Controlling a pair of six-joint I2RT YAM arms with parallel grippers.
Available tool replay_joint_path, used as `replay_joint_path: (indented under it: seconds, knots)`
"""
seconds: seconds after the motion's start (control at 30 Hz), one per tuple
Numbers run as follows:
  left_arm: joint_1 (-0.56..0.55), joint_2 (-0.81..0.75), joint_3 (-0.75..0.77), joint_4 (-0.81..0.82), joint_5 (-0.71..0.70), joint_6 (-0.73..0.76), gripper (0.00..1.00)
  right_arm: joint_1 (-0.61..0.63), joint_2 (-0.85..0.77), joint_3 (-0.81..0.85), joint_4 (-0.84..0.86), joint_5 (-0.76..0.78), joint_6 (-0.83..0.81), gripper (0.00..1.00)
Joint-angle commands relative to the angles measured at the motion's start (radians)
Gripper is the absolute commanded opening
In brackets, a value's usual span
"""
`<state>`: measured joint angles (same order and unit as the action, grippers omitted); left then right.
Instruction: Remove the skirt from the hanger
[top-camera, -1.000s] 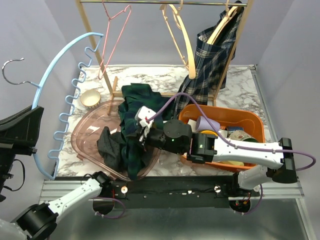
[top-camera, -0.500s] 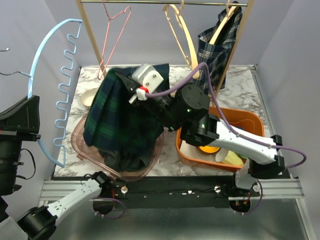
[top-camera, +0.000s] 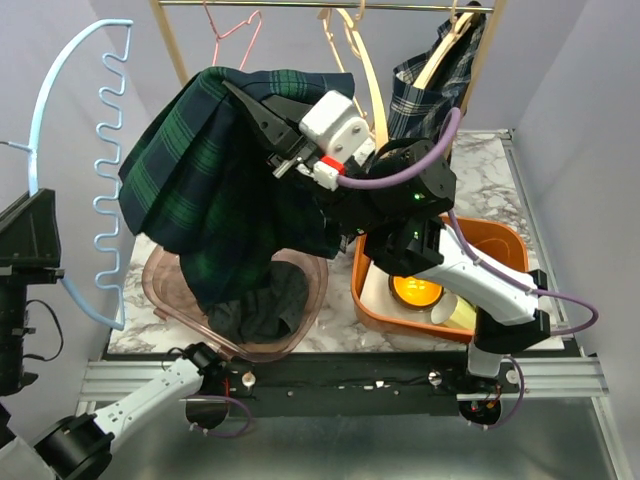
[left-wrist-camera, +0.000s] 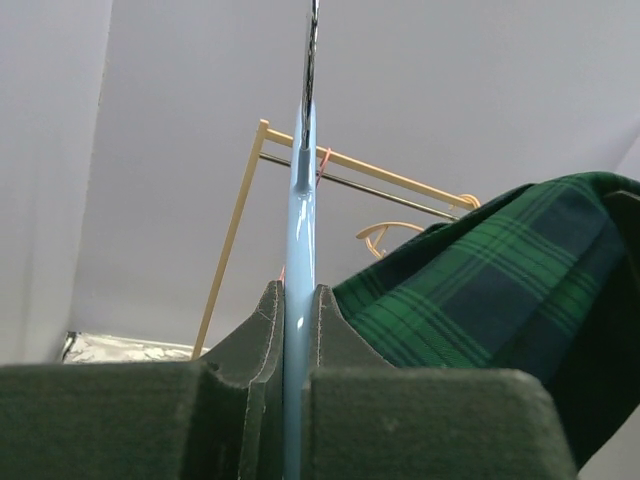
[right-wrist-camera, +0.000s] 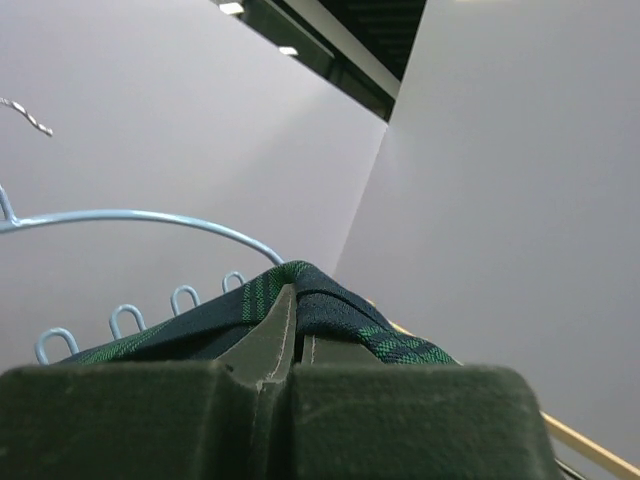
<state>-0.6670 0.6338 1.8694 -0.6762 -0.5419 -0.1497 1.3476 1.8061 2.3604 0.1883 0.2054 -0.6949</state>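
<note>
The dark green plaid skirt (top-camera: 200, 170) hangs high over the table, its waistband pinched in my right gripper (top-camera: 252, 108), which is shut on it. The fold drapes over my fingertips in the right wrist view, where the skirt (right-wrist-camera: 330, 310) fills the middle. Its lower end trails into the pink tub (top-camera: 160, 290). The light blue hanger (top-camera: 100, 180) with a wavy inner edge stands upright at the far left, beside the skirt. My left gripper (left-wrist-camera: 297, 305) is shut on the hanger (left-wrist-camera: 300, 200) just below its metal hook.
A dark garment (top-camera: 270, 300) lies in the tub. An orange bin (top-camera: 500, 235) of kitchen items sits at the right, under my right arm. The wooden rack (top-camera: 175, 50) behind carries a pink hanger (top-camera: 228, 22), a wooden hanger (top-camera: 368, 75) and a blue plaid garment (top-camera: 425, 90).
My right gripper has risen from the tub up and back-left, lifting the skirt and spreading it out. The hanger has swung more upright and further left.
</note>
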Motion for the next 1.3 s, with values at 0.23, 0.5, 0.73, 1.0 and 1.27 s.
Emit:
replay_joint_path:
  seconds: [0.23,0.5,0.73,1.0,1.27]
  knots:
    - [0.000,-0.040,0.000,0.095,-0.013,0.042,0.00,0.001,-0.080,-0.060,0.164,-0.143,0.178,0.01]
    - [0.000,-0.033,-0.010,0.086,0.000,0.056,0.00,0.002,-0.200,-0.646,0.367,-0.025,0.339,0.01]
    - [0.000,-0.020,-0.061,0.119,-0.010,0.075,0.00,-0.002,-0.073,-0.594,0.349,0.061,0.293,0.01]
    - [0.000,-0.019,-0.101,0.171,-0.010,0.078,0.00,-0.005,0.016,-0.602,0.418,0.124,0.458,0.01]
    - [0.000,-0.006,-0.119,0.185,-0.027,0.096,0.00,-0.005,0.056,-0.623,0.439,0.013,0.764,0.01]
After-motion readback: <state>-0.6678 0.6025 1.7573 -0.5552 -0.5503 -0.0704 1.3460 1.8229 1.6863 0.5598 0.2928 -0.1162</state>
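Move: Below the right hand, which grips the green tartan skirt, lies the clear pink bin, about 65 cm down, 12 cm to the left and 9 cm ahead. The dark grey skirt inside it is some 5 cm left and 6 cm ahead, equally far down. The blue hanger stands about 14 cm left of the right hand, 6 cm back and nearly level. From the left hand the bin is roughly 16 cm ahead, 10 cm right and 57 cm down. Lowering the already freed green tartan skirt towards the pink bin, the right hand first eases up and back a little, then sinks some 25 cm while swinging about 11 cm left and slightly forward. Its fingers stay shut on the cloth and tip down by about 30 degrees; the left hand keeps hold of the blue hanger, almost still. ##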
